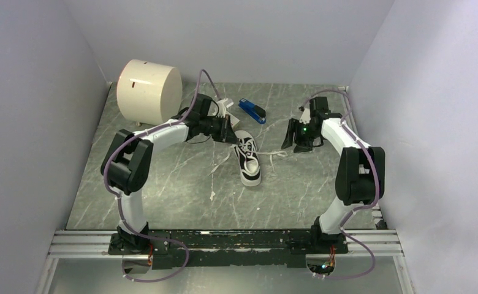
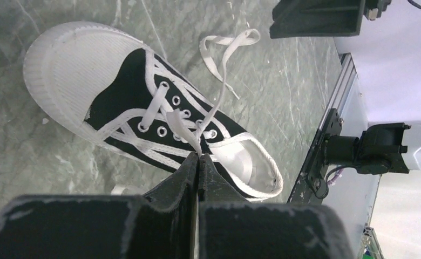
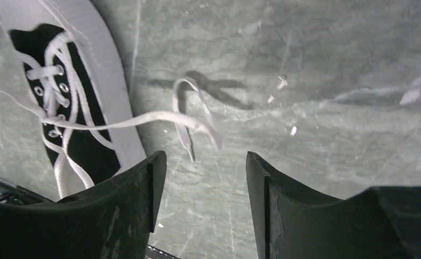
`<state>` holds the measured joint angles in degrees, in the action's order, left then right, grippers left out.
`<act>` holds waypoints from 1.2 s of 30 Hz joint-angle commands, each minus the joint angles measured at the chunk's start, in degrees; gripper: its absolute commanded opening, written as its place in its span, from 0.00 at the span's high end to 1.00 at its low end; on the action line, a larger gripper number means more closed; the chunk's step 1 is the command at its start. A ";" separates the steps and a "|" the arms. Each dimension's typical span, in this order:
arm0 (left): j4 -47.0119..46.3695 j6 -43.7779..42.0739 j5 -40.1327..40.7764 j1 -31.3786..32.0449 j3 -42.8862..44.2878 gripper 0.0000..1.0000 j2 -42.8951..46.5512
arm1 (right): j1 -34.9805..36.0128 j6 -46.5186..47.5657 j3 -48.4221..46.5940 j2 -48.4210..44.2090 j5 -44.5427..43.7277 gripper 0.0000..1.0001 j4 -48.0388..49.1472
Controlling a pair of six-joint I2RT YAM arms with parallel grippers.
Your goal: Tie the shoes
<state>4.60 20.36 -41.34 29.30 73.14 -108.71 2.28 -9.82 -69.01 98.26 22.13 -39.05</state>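
Observation:
The black-and-white sneaker (image 1: 247, 160) lies on the table, heel toward the near edge. My left gripper (image 1: 230, 132) is just above its left side, shut on one white lace (image 2: 184, 129) that rises from the top eyelets into the closed jaws (image 2: 199, 157). The other lace (image 1: 274, 153) trails right onto the table and ends in a loop (image 3: 189, 116). My right gripper (image 1: 292, 141) hovers open and empty right of the shoe, fingertips (image 3: 204, 159) just short of that loop. The sneaker also shows in the left wrist view (image 2: 116, 86) and the right wrist view (image 3: 84, 148).
A blue stapler (image 1: 252, 111) and a small white box (image 1: 225, 105) lie behind the shoe. A large cream cylinder (image 1: 149, 90) stands at the back left. Grey walls close in both sides. The aluminium rail (image 1: 224, 242) runs along the near edge.

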 commanded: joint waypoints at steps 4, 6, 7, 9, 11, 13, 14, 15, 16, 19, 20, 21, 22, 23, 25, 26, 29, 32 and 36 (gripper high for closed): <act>-0.77 0.54 -1.55 -0.12 1.42 0.95 -1.07 | 5.24 -6.76 6.95 -4.21 -10.41 0.41 -0.05; -0.93 1.43 -1.65 -0.12 0.96 0.95 -0.92 | 7.88 -8.37 8.34 -5.21 -12.34 0.43 1.43; -1.08 1.84 -1.77 -0.12 0.70 0.95 -0.90 | 9.42 -8.72 8.85 -4.92 -12.60 0.44 2.31; -1.42 2.43 -2.25 -0.12 0.49 0.95 -1.00 | 12.36 -9.30 8.93 -3.30 -14.97 0.45 3.05; -0.90 2.35 -2.59 -0.12 0.90 0.95 -1.29 | 13.96 -9.45 9.06 -1.80 -17.19 0.46 4.45; -0.08 2.13 -2.60 -0.12 1.23 0.95 -1.42 | 14.86 -8.94 9.35 -0.97 -17.55 0.47 6.92; -0.37 2.47 -2.75 -0.12 1.02 0.95 -1.29 | 15.42 -8.63 9.04 -0.36 -17.68 0.48 7.76; -0.98 2.96 -2.88 -0.16 0.73 0.95 -1.14 | 16.17 -8.15 8.55 0.42 -17.88 0.48 8.41; -1.67 3.51 -3.13 -0.13 0.26 0.95 -1.03 | 17.15 -7.40 7.72 1.43 -18.91 0.48 8.83; -3.18 5.07 -3.90 -0.12 -0.51 0.95 -0.89 | 19.69 -6.34 6.04 4.68 -22.71 0.51 9.35; -3.67 5.53 -3.97 -0.12 -0.62 0.95 -0.77 | 20.08 -6.53 6.15 5.08 -23.63 0.53 9.87; -4.08 6.05 -4.14 -0.12 -0.88 0.95 -0.68 | 20.12 -7.05 6.60 5.13 -24.14 0.57 10.21; -4.15 6.40 -4.11 -0.12 -1.05 0.95 -0.56 | 20.21 -7.60 7.20 4.92 -25.05 0.63 10.33; -5.50 6.70 -4.13 -0.12 -1.10 0.95 -0.47 | 20.18 -8.42 7.94 4.39 -26.19 0.68 10.31; -6.68 7.05 -4.36 -0.12 -1.05 0.95 -0.52 | 19.85 -8.88 9.87 2.69 -28.30 0.82 10.50; -6.94 7.06 -4.47 -0.12 -0.99 0.95 -0.73 | 19.55 -9.04 10.69 1.67 -29.14 0.90 10.56; -7.97 6.78 -4.71 -0.12 -0.92 0.94 -0.94 | 14.90 -9.34 11.90 -2.70 -26.45 1.00 9.42; -10.88 6.56 -4.82 -0.12 -2.29 0.94 -0.48 | 4.57 -9.00 11.93 -7.98 -10.55 1.00 10.52; -23.81 8.79 -5.50 0.05 -8.40 0.94 1.34 | 0.09 -9.24 4.71 -4.46 13.30 1.00 12.95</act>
<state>-6.13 27.38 -44.62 29.21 69.73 -109.38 4.62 -18.59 -57.78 92.23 11.94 -29.36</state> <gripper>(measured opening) 0.062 0.008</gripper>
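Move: The lace's free end, just released, hangs beside the right gripper: about 5 cm to its left, 3 cm back and 6 cm below. The shoe's middle is some 14 cm to the right gripper's left, nearly level with it and about 4 cm lower; the blue stapler is roughly 20 cm ahead, 12 cm left and 6 cm below. From the left gripper, that lace end is about 13 cm right, 2 cm back and 10 cm below. Swing the open right gripper back and down, then left towards the shoe with a slight return forward, sinking about 6 cm in all and tipping the fingers some 20 degrees nearer vertical. Pinch the lace's end low over the table, then draw it about 6 cm right, lifting it and tilting the fingers back. Keep the left fingers shut on their lace by the shoe. ##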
